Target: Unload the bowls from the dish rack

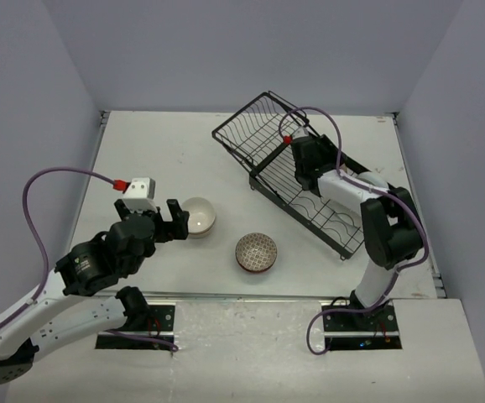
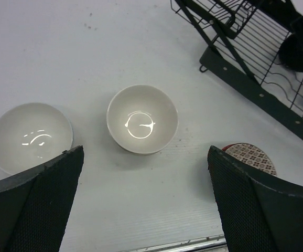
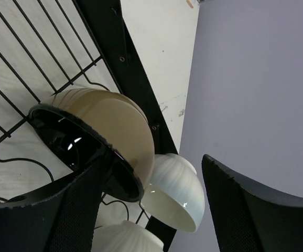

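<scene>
The black wire dish rack stands at the back right. My right gripper reaches into it and is open. In the right wrist view a tan bowl with a black inside stands on edge in the rack. One finger sits inside that bowl's rim, and the other finger is apart on the far side. A white bowl lies between them, and another white bowl is below. My left gripper hovers open over the table, near two white bowls and a brown patterned bowl.
The table's metal front edge runs just below my left gripper. Grey walls close the table in at the back and on both sides. The rack's raised wire basket section stands at its far end.
</scene>
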Robot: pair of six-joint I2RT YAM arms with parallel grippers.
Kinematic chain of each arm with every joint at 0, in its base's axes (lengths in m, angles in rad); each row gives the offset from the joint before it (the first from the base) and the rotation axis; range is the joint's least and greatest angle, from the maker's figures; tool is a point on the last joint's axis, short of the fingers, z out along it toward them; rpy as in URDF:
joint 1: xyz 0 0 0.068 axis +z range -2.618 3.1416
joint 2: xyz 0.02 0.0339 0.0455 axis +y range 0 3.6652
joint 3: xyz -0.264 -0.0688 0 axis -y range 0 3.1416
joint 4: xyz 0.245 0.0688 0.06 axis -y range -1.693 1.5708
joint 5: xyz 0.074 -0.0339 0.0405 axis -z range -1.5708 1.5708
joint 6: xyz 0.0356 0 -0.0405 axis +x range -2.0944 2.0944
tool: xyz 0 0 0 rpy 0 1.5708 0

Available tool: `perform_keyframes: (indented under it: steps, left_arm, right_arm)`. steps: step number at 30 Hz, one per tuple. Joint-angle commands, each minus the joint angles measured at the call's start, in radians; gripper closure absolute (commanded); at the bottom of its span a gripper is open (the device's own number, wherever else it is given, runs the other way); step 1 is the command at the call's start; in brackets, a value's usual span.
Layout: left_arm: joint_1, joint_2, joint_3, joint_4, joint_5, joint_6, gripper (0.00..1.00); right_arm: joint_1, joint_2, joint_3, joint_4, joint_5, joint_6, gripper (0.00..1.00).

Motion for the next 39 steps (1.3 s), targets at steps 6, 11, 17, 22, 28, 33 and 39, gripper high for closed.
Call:
perform_keyframes:
  steps: [6, 11, 17, 22, 28, 33, 39]
  left_arm:
    - [0.004, -0.012, -0.042, 0.026, -0.069, 0.054, 0.0]
    - [0.005, -0.015, -0.052, 0.029, -0.071, 0.06, 0.0]
    - [0.01, -0.017, -0.053, 0.032, -0.066, 0.062, 0.0]
    - [0.011, -0.018, -0.053, 0.032, -0.069, 0.063, 0.0]
    - [0.014, -0.017, -0.052, 0.033, -0.069, 0.065, 0.0]
    - [0.014, -0.023, -0.053, 0.036, -0.071, 0.065, 0.0]
    - [0.017, -0.028, -0.053, 0.038, -0.072, 0.063, 0.0]
  right_arm:
    - [-0.017, 0.087, -0.007, 0.319, 0.094, -0.196, 0.5]
    - [-0.017, 0.112, -0.047, 0.375, 0.123, -0.19, 0.62]
    - [-0.017, 0.112, -0.112, 0.472, 0.142, -0.208, 0.77]
    - [-0.017, 0.115, -0.129, 0.513, 0.152, -0.21, 0.84]
    - [-0.017, 0.113, -0.14, 0.657, 0.208, -0.27, 1.0]
    - [-0.017, 0.122, -0.171, 0.857, 0.234, -0.394, 1.0]
    - [-0.016, 0.124, -0.179, 1.059, 0.247, -0.517, 1.0]
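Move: The right hand's open fingers already straddle the near part of the tan bowl with the black inside; its middle lies about 6 cm below the hand and 1 cm ahead, level sideways. In the rack, one white bowl stands some 12 cm right and 4 cm back of the hand, another roughly 6 cm right and 8 cm back, both about 7 cm down. From the left hand, the tan bowl is about 25 cm ahead, 44 cm right and 18 cm lower. Forward and slightly down, the right hand eases about 2 cm in at the tan bowl while its fingers close, then draws back a little, still sinking and shifting right, until they pinch the rim, one finger inside the black mouth and one outside. Keeping that pinch, it rises some 2 cm, the fingertips tilting up and the hand rolling, roughly 20 degrees of turn in all. ##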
